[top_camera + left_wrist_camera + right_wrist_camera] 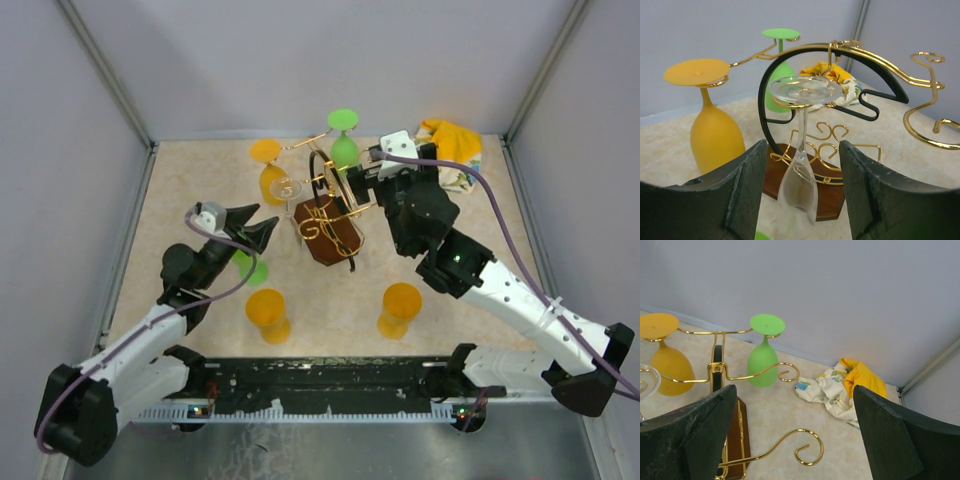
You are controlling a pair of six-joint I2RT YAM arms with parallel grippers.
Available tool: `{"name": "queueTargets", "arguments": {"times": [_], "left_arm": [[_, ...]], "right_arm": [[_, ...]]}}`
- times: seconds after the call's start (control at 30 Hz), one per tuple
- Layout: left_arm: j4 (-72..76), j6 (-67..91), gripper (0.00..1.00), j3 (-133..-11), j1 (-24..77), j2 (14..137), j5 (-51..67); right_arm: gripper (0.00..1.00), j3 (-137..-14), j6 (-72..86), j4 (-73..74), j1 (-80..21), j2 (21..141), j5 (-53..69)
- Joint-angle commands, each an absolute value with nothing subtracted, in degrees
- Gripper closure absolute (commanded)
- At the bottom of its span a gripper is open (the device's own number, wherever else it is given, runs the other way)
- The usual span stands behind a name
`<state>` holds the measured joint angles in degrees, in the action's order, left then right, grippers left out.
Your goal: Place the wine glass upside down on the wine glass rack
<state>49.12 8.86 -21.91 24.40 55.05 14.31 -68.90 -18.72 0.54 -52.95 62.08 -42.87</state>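
Observation:
A clear wine glass (799,182) hangs upside down by its foot from a curled arm of the wine glass rack (832,196), a gold wire stand on a brown wooden base (338,247). My left gripper (802,195) is open, a finger on each side of the clear bowl and gaps on both sides. From above, the left gripper (262,222) sits just left of the rack, below the clear glass (288,188). My right gripper (356,184) stands open at the rack's right side, holding nothing; a bare gold curl (808,450) lies between its fingers.
An orange glass (268,166) and a green glass (344,136) also hang upside down on the rack. Two orange glasses (268,314) (399,309) stand near the front, and a green one (252,269) lies under my left arm. A crumpled yellow-and-white cloth (450,146) sits back right.

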Motion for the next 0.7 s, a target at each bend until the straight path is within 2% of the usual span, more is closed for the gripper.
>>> {"name": "queueTargets", "arguments": {"times": [0.0, 0.17, 0.37, 0.67], "left_arm": [[35.73, 6.92, 0.35, -22.83, 24.82, 46.55, 9.22], [16.58, 7.62, 0.35, -30.44, 24.8, 41.39, -0.3], [-12.94, 15.13, 0.37, -46.72, 24.85, 48.44, -13.23], [-37.61, 23.38, 0.31, -56.61, 24.76, 54.4, -20.79]], "right_arm": [[0.01, -71.82, -17.96, 0.34, -52.91, 62.53, -42.6], [0.01, -72.63, -17.72, 2.64, -52.91, 63.13, -44.36], [0.01, -73.98, -15.73, 7.11, -52.83, 63.26, -45.66], [0.01, -73.49, -12.63, 13.84, -51.93, 62.74, -45.53]]}}
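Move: The green glass standing on the table is almost directly under the left hand: about 8 cm to its left, 1 cm back and some 19 cm below. The clear glass hanging upside down is 4 cm ahead and 4 cm right, slightly lower; the hanging orange glass is 14 cm ahead and 2 cm left. An orange glass stands 19 cm back, 1 cm left. From the right hand the standing green glass lies some 30 cm left, 3 cm back, 34 cm below. Leftward, away from the hung clear glass, the left hand swings about 9 cm to come over the standing green glass, arching up nearly 4 cm before sinking 5 cm. Its wrist tips down some 35 degrees while turning counter-clockwise about 30; the part-open fingers stay empty. The right hand, wide open, eases down 2.5 cm. ##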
